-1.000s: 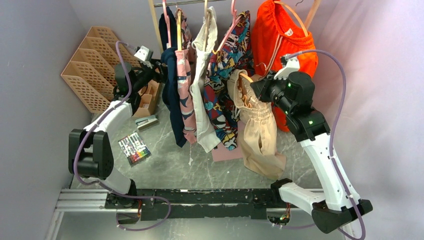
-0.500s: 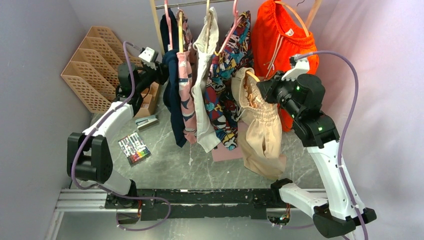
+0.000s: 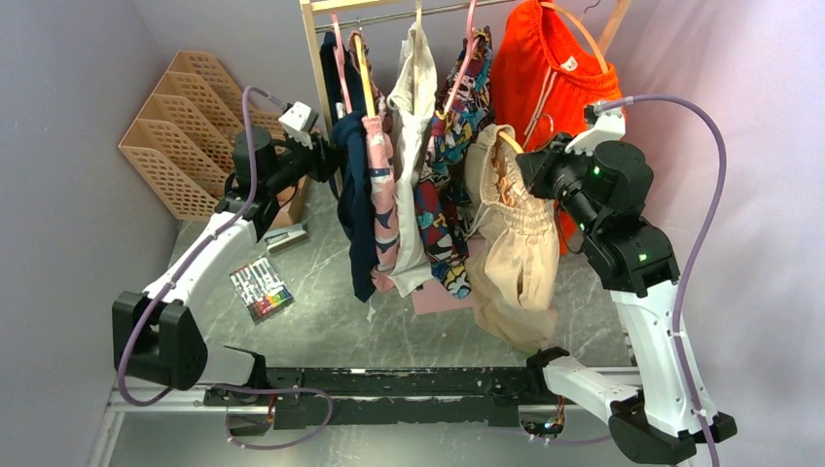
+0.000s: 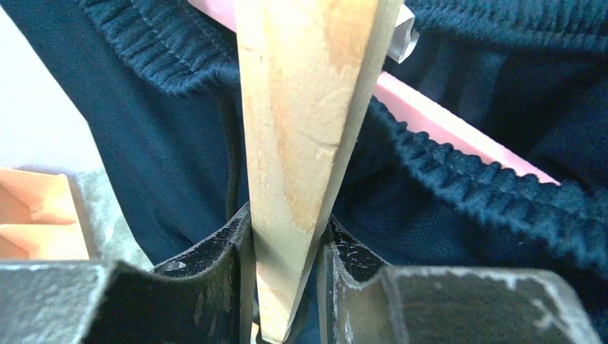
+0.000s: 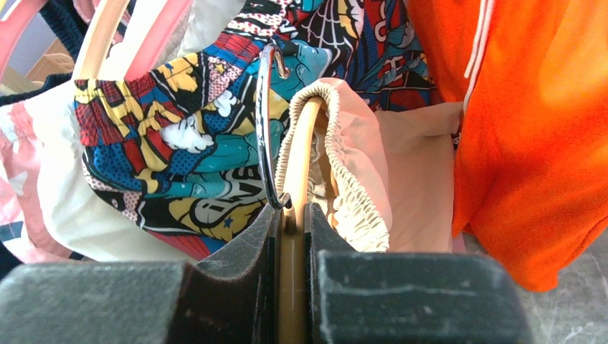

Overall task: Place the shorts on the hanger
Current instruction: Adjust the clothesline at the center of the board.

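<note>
The beige shorts [image 3: 516, 263] hang by their gathered waistband [image 5: 351, 193] from the pale tan hanger [image 5: 301, 143], whose metal hook [image 5: 262, 122] points up and free of the rail. My right gripper [image 5: 290, 215] is shut on the hanger's neck just below the hook, and it holds hanger and shorts in the air in front of the rack [image 3: 530, 165]. My left gripper [image 4: 287, 236] is shut on the rack's wooden post [image 4: 308, 107], next to navy shorts on a pink hanger [image 4: 459, 129]. From above, the left gripper [image 3: 326, 156] sits at the rack's left upright [image 3: 313, 49].
On the rail hang navy, pink-patterned, white [image 3: 413, 156] and comic-print [image 3: 448, 185] garments, and the bright orange shorts [image 3: 545, 88]. A plastic lattice organiser [image 3: 175, 126] stands at the back left. A marker pack [image 3: 261, 289] and a pink sheet [image 3: 438, 297] lie on the table.
My left gripper has closed on the rack post, and the rack with its clothes has shifted right. The right arm has risen and moved right with the hanger and shorts.
</note>
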You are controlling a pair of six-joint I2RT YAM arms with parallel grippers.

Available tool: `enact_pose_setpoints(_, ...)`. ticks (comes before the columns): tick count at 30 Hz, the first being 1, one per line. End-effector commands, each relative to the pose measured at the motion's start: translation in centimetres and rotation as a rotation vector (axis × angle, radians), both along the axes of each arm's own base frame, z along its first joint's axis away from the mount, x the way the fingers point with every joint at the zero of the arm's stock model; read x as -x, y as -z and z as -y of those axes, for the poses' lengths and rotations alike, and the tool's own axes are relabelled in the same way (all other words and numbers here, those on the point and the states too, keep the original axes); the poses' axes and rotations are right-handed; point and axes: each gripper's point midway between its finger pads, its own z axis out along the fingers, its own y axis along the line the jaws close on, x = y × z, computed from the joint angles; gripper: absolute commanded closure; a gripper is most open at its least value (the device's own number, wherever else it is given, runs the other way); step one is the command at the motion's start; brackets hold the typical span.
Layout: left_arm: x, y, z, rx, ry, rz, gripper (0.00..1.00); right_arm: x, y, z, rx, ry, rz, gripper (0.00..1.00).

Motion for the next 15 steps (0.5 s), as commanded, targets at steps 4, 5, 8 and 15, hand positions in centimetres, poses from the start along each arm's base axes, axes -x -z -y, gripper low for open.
enact_pose_setpoints(4,5.9,-4.7,2.1,0.13,0.107,-0.001,0.93,0.7,-1.7,0.4,-0.02,0.016,0.037,1.0)
enact_pose_setpoints(5,6.3,-4.4,2.0,0.127,0.105,-0.011,0.93,0.7,-1.4,0.3,-0.02,0.012,0.033,1.0)
enact_pose_setpoints(8,7.3,-2.8,1.3,0.111,0.085,-0.04,0.93,0.6,-0.9,0.1,-0.025,0.005,0.024,1.0)
enact_pose_setpoints(15,9.3,0.1,-0.2,0.073,0.032,-0.095,0.93,0.3,-0.8,-0.1,-0.036,0.003,0.025,1.0)
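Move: The left fingers are already shut on the clothes rack's left wooden post. From this hand the board's centre lies some 12 cm back, 15 cm to the right and 30 cm below. The navy shorts hang about 6 cm to the right, 2 cm ahead and 10 cm lower, with the pink shorts some 11 cm right, also 2 cm ahead and 10 cm lower. From the right hand, that post stands roughly 34 cm left, 12 cm ahead and 10 cm lower. Keeping its pinch on the rack's left post, the left hand drags it straight back towards the robot, about 7 cm, nearly level and with hardly any turn. The right hand keeps hold of the hanger with the beige shorts beside the rack and sinks only 1.5 cm or so. ##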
